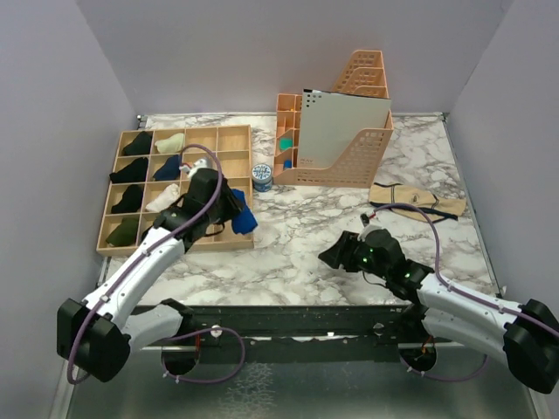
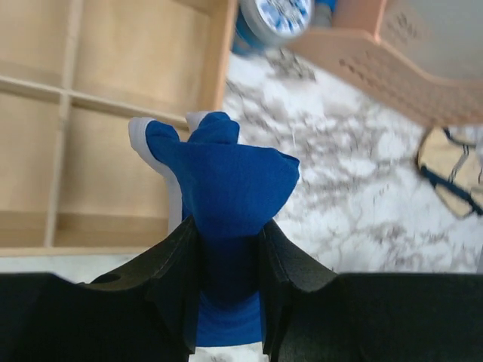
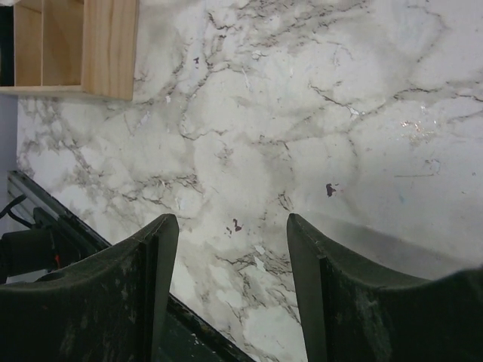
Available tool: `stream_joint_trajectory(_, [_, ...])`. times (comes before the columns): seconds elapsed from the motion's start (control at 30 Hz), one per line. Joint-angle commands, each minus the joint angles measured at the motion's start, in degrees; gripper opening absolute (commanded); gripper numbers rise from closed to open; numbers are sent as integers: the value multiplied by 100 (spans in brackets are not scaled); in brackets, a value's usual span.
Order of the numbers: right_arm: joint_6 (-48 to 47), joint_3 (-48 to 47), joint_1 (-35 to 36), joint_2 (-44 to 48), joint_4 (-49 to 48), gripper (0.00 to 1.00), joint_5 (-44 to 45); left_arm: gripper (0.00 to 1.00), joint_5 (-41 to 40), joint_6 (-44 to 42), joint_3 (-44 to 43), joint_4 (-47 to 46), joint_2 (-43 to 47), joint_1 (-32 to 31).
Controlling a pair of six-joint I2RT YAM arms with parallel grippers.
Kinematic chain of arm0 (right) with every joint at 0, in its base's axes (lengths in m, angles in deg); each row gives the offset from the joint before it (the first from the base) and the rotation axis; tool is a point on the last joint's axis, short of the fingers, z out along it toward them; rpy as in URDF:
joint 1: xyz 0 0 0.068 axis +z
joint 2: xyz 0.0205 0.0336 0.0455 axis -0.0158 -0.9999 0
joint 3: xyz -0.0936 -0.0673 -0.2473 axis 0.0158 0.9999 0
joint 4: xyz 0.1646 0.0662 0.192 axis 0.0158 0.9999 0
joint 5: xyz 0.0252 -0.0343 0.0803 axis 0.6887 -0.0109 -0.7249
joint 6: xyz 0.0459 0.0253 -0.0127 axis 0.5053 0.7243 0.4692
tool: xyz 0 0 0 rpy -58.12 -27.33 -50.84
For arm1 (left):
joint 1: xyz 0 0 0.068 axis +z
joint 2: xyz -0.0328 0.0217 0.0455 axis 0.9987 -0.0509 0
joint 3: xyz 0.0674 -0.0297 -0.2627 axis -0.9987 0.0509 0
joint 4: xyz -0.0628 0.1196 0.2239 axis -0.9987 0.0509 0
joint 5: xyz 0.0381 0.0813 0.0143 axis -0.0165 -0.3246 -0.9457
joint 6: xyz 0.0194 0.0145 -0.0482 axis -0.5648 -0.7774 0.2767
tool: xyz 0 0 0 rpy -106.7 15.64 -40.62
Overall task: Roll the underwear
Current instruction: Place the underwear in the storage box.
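Observation:
A rolled blue underwear (image 1: 244, 219) (image 2: 226, 177) with a white band hangs in my left gripper (image 1: 233, 212) (image 2: 229, 230), which is shut on it. It is held just above the right edge of the wooden organizer (image 1: 183, 129) (image 2: 217, 68), over its near right compartments. A flat beige underwear with dark trim (image 1: 417, 199) (image 2: 451, 175) lies on the marble at the right. My right gripper (image 1: 335, 254) (image 3: 230, 222) is open over bare marble near the front middle, with nothing between its fingers.
Rolled dark and pale garments fill several left compartments of the organizer. A blue-and-white round tin (image 1: 261, 175) (image 2: 278, 15) and peach file holders (image 1: 349, 148) stand at the back. A corner of the organizer (image 3: 109, 45) shows in the right wrist view. A metal rail (image 1: 288, 319) runs along the near edge.

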Motion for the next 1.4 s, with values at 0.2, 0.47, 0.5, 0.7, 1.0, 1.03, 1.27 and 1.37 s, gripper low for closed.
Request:
stream_joint_trajectory(0.2, [-109, -195, 23, 14, 265, 63, -259, 0, 1193, -835, -80, 340, -166, 2627])
stream_joint_trajectory(0.47, [-142, -90, 20, 43, 281, 64, -329, 0, 1755, -866, 801, -583, -444, 3452])
stream_joint_trajectory(0.5, [-158, -73, 21, 48, 278, 64, -325, 0, 1848, -850, 922, -752, -452, 3474])
stream_joint_trajectory(0.7, [-140, 31, 19, 18, 203, 64, -376, 0, 2278, -821, 1574, -1845, -505, 3813])
stream_joint_trajectory(1.0, [-55, 94, 23, 9, 118, 64, -417, 0, 3056, -376, 1533, -3035, -816, 4221])
stream_joint_trajectory(1.03, [-29, 124, 19, -1, 58, 64, -424, 0, 3132, -317, 1527, -3115, -821, 4227])
stream_joint_trajectory(1.27, [-1, 126, 19, -197, -76, 63, -504, 0, 2841, -555, 1925, -2802, -680, 4227])
stream_joint_trajectory(1.37, [-51, 78, 19, -253, -65, 64, -539, 0, 2847, -588, 2210, -2896, -527, 4228])
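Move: Out past the left hand, which already grips the rolled underwear over the storage box's right-hand part, lies the empty nearest-row compartment, third column from the left: about 14 cm left, 4 cm ahead and 14 cm below. The black roll lies level with that compartment and some 9 cm left of it; the white roll is 8 cm left of it and 8 cm farther out. The blue tin stands about 14 cm ahead and 4 cm right of the hand. From the idle right hand, the compartment is roughly 35 cm left and 8 cm ahead. Sweeping left about 14 cm across the box with the underwear still pinched, the left hand first goes slightly forward, turning some 20 degrees counter-clockwise, then sinks about 9 cm towards the empty compartment beside the black roll. Low down, it edges a few centimetres forward and up while its left side rolls down, then settles slightly; the fingers keep their hold. ##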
